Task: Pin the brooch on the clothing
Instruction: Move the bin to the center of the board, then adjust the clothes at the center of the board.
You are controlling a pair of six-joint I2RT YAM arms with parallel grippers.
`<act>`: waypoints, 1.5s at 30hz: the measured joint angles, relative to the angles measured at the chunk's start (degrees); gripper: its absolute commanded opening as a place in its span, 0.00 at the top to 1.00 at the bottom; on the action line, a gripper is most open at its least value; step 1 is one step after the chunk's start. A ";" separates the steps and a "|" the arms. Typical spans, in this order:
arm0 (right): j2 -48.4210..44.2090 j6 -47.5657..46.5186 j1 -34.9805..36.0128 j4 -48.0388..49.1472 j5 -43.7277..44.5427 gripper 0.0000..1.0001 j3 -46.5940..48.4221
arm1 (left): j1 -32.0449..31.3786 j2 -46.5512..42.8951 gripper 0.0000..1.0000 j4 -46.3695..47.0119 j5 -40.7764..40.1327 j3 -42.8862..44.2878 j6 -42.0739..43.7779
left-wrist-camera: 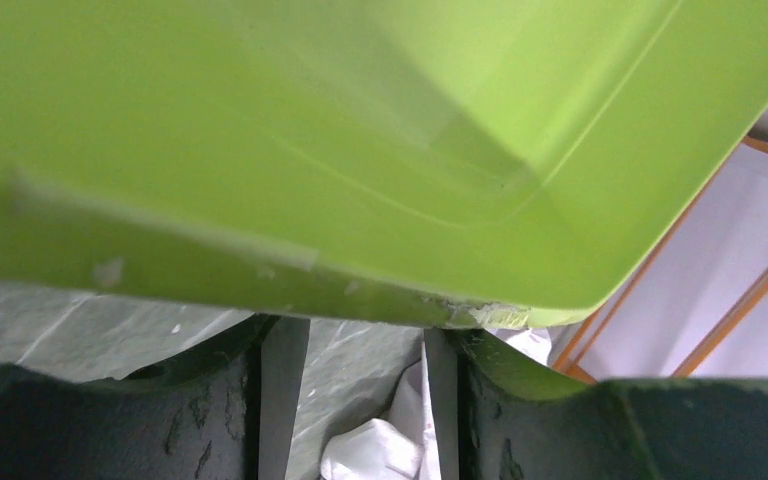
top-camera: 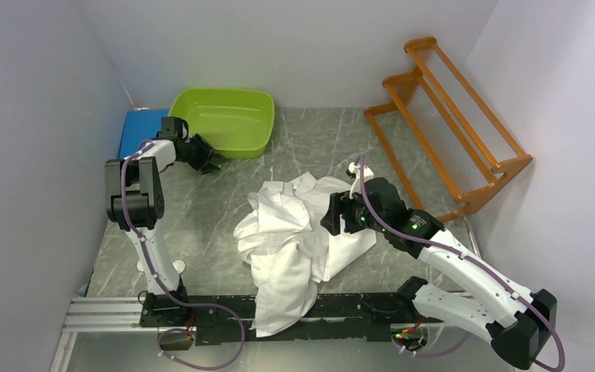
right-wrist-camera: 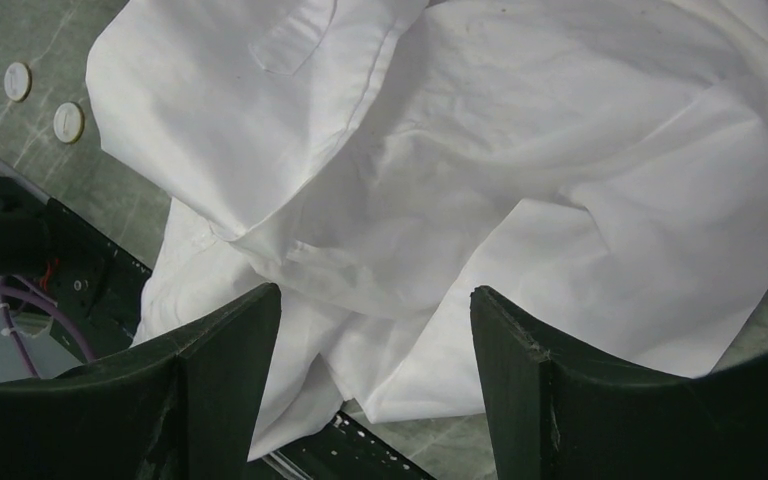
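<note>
The clothing (top-camera: 294, 240), a white shirt, lies crumpled in the middle of the table, its lower end draped over the front rail. In the right wrist view the shirt (right-wrist-camera: 440, 150) fills most of the frame. My right gripper (top-camera: 331, 215) hovers over the shirt's right side. Its jaws (right-wrist-camera: 375, 295) are open, with nothing between them. My left gripper (top-camera: 208, 161) is at the near corner of the green basin (top-camera: 225, 120). It (left-wrist-camera: 365, 335) is open and empty, its fingertips just under the basin's rim (left-wrist-camera: 360, 300). The brooch is out of view.
An orange wooden rack (top-camera: 449, 124) stands at the back right. A blue flat object (top-camera: 141, 130) lies left of the basin. Two small white round discs (right-wrist-camera: 17, 80) (right-wrist-camera: 68, 122) sit on the table near the left arm's base. White walls enclose the table.
</note>
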 measured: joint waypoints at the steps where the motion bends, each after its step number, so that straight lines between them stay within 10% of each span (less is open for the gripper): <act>1: 0.00 0.00 0.02 -0.11 0.00 0.27 0.00 | -0.07 0.55 0.49 0.44 0.83 0.50 -0.61; 15: -2.95 0.83 0.00 -1.07 0.68 0.23 0.00 | -0.13 -4.17 0.33 3.91 3.65 -4.92 0.15; 29: -1.46 6.58 -0.11 2.91 -4.81 0.22 -6.71 | -2.03 -50.51 0.22 -9.29 4.81 -36.81 4.24; 37: -0.07 13.55 -1.51 5.60 -5.25 0.22 -14.51 | -18.23 -67.89 0.20 -13.68 5.60 -41.33 -0.55; 45: -5.73 21.22 -8.66 5.20 -5.77 0.23 -23.54 | -33.09 -59.93 0.23 -14.86 1.03 -34.80 -1.64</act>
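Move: The left hand is low against the near side of the green bin, whose middle lies some 13 cm ahead and 2 cm right; the blue board is about 8 cm ahead and 23 cm left. The clothing lies roughly 25 cm back and 26 cm right of this hand. From the right hand, the clothing's middle is about 9 cm back, 8 cm left and 16 cm below, the bin 29 cm ahead and 32 cm left. Left hand, opening, backs 30 cm and rightward from bin towards clothing; right hand sinks 12 cm towards it. ##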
